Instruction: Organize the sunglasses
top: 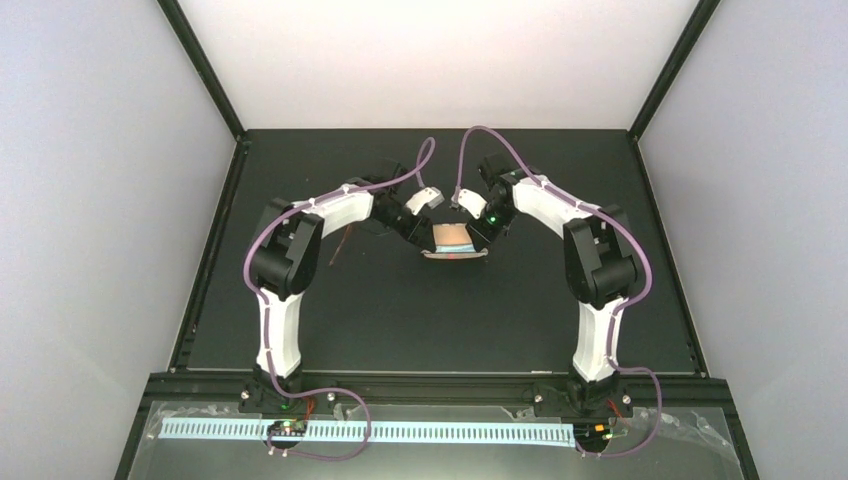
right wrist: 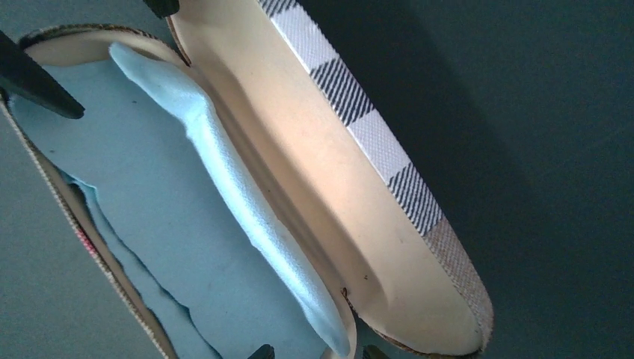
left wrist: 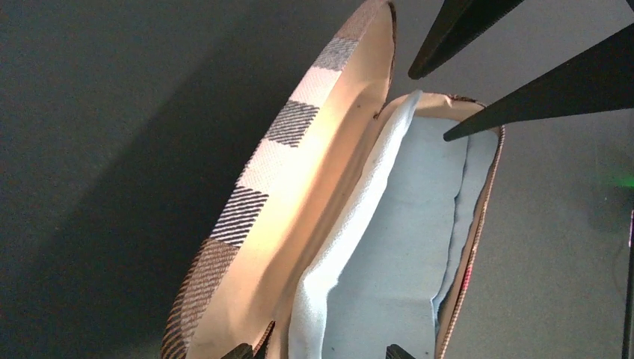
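Observation:
The brown striped case (top: 455,255) lies open mid-table with a light-blue cloth (left wrist: 404,247) in its lower half. My left gripper (left wrist: 318,351) is open at the case's left end, its fingertips astride the hinge edge and the cloth's folded edge. At the right end my right gripper (right wrist: 316,353) is open too, its tips on either side of the base's rim (right wrist: 351,314). The cloth (right wrist: 149,194) covers the base. Of the sunglasses (top: 340,245) only a thin reddish piece shows beside the left arm; the rest is hidden under it.
The case's cream-lined lid (left wrist: 299,187) stands up on the far side. The right gripper's black fingers (left wrist: 553,97) hang over the case's far end in the left wrist view. Black frame posts (top: 210,75) and pale walls bound the dark table (top: 430,320).

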`<state>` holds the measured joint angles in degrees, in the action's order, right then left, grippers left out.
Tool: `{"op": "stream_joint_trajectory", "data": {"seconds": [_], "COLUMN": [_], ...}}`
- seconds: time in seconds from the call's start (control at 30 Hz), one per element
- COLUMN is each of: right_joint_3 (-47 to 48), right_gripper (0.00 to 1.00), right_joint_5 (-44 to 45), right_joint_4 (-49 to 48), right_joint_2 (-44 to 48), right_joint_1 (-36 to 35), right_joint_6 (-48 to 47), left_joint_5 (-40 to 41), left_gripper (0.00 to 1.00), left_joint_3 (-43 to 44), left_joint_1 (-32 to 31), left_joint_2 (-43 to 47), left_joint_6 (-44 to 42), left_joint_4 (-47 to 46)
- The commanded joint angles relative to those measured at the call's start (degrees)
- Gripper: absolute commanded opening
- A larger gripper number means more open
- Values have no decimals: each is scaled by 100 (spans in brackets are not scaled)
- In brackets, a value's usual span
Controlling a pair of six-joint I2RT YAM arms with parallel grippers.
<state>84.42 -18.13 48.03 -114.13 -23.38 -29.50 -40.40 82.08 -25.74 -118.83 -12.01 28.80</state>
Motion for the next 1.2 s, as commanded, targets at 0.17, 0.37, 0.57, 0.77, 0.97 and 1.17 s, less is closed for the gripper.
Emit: {"op": "stream_joint_trajectory", "data": {"seconds": [0.17, 0.37, 0.57, 0.77, 0.97, 1.17], "right_joint_3": [235, 197, -100, -640, -699, -806], "right_gripper": [39, 47, 55, 56, 57, 56], "right_joint_5": [-76, -77, -93, -166, -185, -225], "right_joint_4": [94, 46, -304, -656, -685, -740], "right_joint_2": [444, 868, 1515, 1991, 1976, 1938], "right_joint_1": [28, 34, 120, 118, 123, 122], "right_joint_6": [106, 117, 257, 440, 465, 455], "left_joint_5": [197, 586, 1788, 2795, 2910, 2958], "left_gripper": [51, 61, 70, 72, 73, 68], "left_joint_3": [294, 307, -33, -454, -467, -319], "left_joint_1": [-2, 149, 662, 1271, 1745, 1795], "left_joint_2": [455, 873, 1561, 1913, 1543, 1079], "left_joint_6": [-203, -607, -937, -923, -908, -900], "left_joint_4": [248, 617, 904, 1161, 1259, 1213]}}
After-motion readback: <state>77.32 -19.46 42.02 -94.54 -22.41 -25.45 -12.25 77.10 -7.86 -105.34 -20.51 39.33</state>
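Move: The sunglasses lie about 26 cm to the left hand's left, some 5 cm farther out and a few centimetres lower. The open case with the blue cloth in it has its middle roughly 6 cm to this hand's right, 1 cm farther out and a touch below. From the right hand, the case's middle is about 6 cm left and 1 cm ahead, and the sunglasses some 38 cm left and 4 cm ahead. Both hands leave the cloth and case, their already parted fingers opening wider. The left rises about 8 cm, swings some 20 cm left and 5 cm forward towards the sunglasses, then sinks 6 cm over their nearer temple as its fingers turn to point more steeply down and the hand turns counter-clockwise. The right lifts about 10 cm, tips its fingers forward and stops there. ##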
